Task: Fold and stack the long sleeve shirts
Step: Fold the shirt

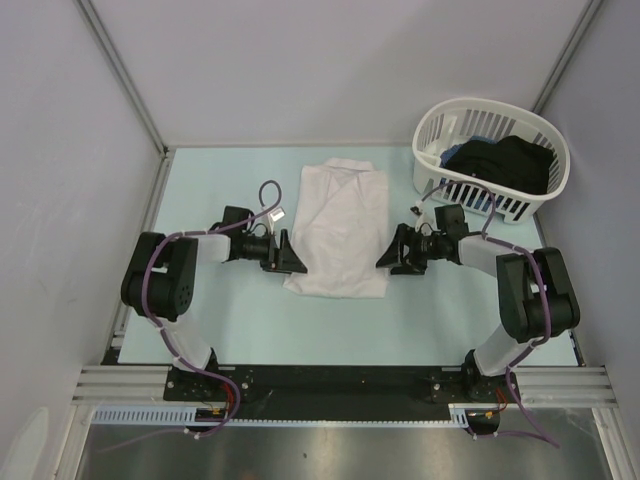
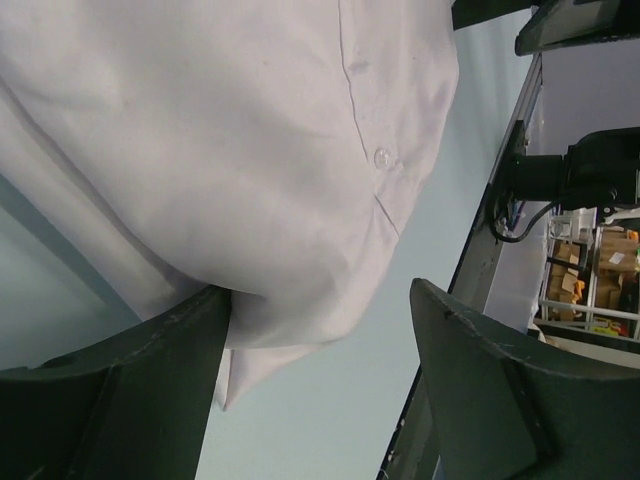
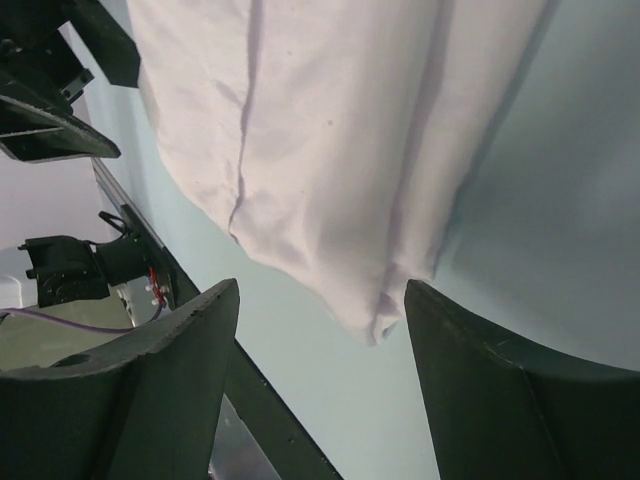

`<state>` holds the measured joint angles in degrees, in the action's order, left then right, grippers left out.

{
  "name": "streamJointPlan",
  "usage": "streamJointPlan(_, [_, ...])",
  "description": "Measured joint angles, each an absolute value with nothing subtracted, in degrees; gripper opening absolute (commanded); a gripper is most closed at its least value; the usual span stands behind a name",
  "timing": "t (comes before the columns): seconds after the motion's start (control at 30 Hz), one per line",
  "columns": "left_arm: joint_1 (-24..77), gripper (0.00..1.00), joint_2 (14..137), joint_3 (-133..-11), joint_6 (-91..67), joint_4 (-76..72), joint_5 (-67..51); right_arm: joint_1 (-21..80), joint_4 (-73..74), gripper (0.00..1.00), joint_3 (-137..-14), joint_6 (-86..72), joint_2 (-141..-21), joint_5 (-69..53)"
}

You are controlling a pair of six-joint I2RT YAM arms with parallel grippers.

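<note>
A white long sleeve shirt lies flat on the pale green table, folded into a long narrow shape with its collar at the far end. My left gripper sits low at the shirt's near left edge. It is open, with the shirt's near corner resting against the left finger. My right gripper is at the near right edge. It is also open, and the shirt's other near corner hangs between the fingertips, held by neither.
A white slatted basket stands at the far right, holding dark clothes. Grey walls close in the table's left, back and right. A black rail runs along the near edge between the arm bases.
</note>
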<state>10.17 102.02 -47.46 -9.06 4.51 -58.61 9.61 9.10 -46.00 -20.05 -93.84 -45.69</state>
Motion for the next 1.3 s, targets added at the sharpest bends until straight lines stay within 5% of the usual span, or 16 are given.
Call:
streamJointPlan(0.87, [9.8,0.77,96.8,-41.5,-16.1,-1.1,-50.9,11.8,3.1,0.62,-44.1,-23.4,-98.3,-47.2])
streamJointPlan(1.1, [12.8,0.67,97.4,-41.0,-18.2,-3.8,-51.7,11.8,3.1,0.42,-43.7,-23.4,-98.3,-47.4])
streamJointPlan(1.3, [13.1,0.46,97.8,-41.5,-17.8,-3.3,-53.2,11.3,2.9,0.26,-43.6,-23.3,-98.3,-47.6])
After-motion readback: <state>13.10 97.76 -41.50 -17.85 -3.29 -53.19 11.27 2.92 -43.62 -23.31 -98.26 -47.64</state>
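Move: The shirt's near left corner is right at my left fingertips, about 1 cm back, 1 cm right and 2 cm below. Its near right corner is just as close to my right hand: roughly 1 cm back, 1 cm left, 3 cm down. The middle of the shirt lies some 9 cm farther out and 9 cm right of my left hand. The laundry basket stands about 20 cm ahead and 21 cm to the right of my right hand. I settle both hands onto the shirt's near corners and start closing on the cloth. My right hand shifts about 2 cm left, sinks some 2.5 cm and eases back slightly, then narrows to under half its opening around the fold. My left hand goes 1.5 cm forward, swings a little left, then draws back and right about 2.5 cm, working in around the fold as its fingers begin to close. ##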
